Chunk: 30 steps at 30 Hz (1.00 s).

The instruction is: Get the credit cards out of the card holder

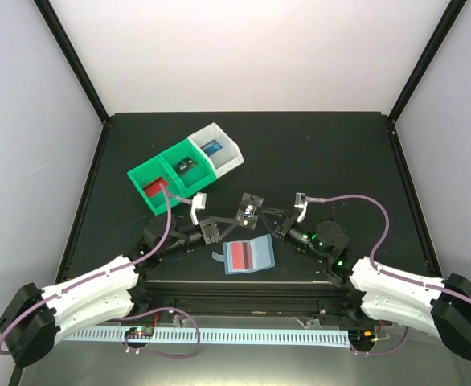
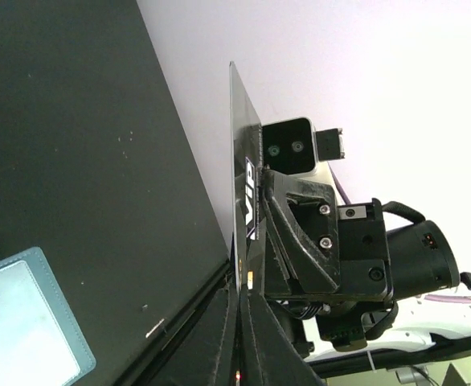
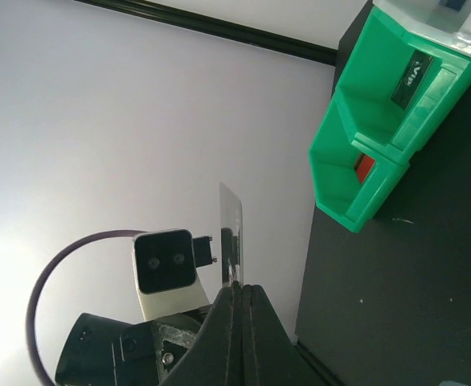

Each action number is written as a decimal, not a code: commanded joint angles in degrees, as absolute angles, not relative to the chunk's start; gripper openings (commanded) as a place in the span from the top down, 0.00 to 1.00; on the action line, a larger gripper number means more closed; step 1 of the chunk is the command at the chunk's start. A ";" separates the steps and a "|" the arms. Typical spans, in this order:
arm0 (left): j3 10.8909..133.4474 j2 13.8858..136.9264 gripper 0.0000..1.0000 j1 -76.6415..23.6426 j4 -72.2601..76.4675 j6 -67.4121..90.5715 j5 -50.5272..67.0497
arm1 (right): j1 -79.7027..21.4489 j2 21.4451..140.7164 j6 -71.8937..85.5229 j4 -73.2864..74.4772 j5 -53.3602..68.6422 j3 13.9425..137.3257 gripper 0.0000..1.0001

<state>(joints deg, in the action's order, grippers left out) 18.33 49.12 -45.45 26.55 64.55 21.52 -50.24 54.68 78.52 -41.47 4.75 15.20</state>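
A black credit card (image 1: 249, 207) marked VIP hangs above the table, pinched from both sides. My left gripper (image 1: 232, 217) is shut on its left end and my right gripper (image 1: 265, 214) is shut on its right end. In the left wrist view the black card (image 2: 247, 185) stands edge-on, with the left gripper (image 2: 247, 299) closed on it. In the right wrist view the card (image 3: 231, 229) rises from the closed right gripper (image 3: 239, 293). The pale blue card holder (image 1: 248, 256) lies open on the table below and shows a red card (image 1: 238, 256). One corner of the holder (image 2: 22, 322) shows in the left wrist view.
Behind the arms stand a green bin (image 1: 143, 178) with a red card (image 1: 153, 190), a second green bin (image 1: 171, 154) with a black card (image 1: 189, 166), and a white bin (image 1: 231, 153) with a blue card (image 1: 212, 148). The green bins (image 3: 372, 137) appear in the right wrist view.
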 commanded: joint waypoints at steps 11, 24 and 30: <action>20.70 39.52 0.99 -45.32 17.31 56.54 20.63 | -50.63 49.21 63.80 -30.58 9.98 17.67 0.71; 26.34 31.86 0.98 -44.91 -6.80 39.83 34.14 | -50.62 34.20 33.77 8.07 22.66 28.97 0.50; 25.89 32.69 0.98 -44.91 -8.46 38.62 42.94 | -50.62 34.22 29.02 17.03 25.08 33.48 0.47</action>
<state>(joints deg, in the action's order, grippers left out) 24.99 32.38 -45.32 -5.04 41.67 34.98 -50.48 34.63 35.86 6.48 21.26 31.18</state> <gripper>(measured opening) 0.019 0.512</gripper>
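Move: The black VIP credit card is pinched by both hands: its middle lies about 3 cm right and 2 cm ahead of the left hand and some 3 cm left of the right hand, level with both. The open card holder lies on the table about 17 cm below the left hand, 3 cm to its right and 2 cm back. The green bin's compartment with the black card is some 27 cm ahead of the left hand and 18 cm left; the one with the red card, 22 cm ahead and 26 cm left. The black card is handed over: the left fingers keep it pinched by one corner while the right fingers open about halfway and let go of its right edge. Both hands draw back about 7 cm, the right rising 4 cm and rolling some 40 degrees; the left climbs, dips again late, drifts slightly left and swings about 15 degrees clockwise. ##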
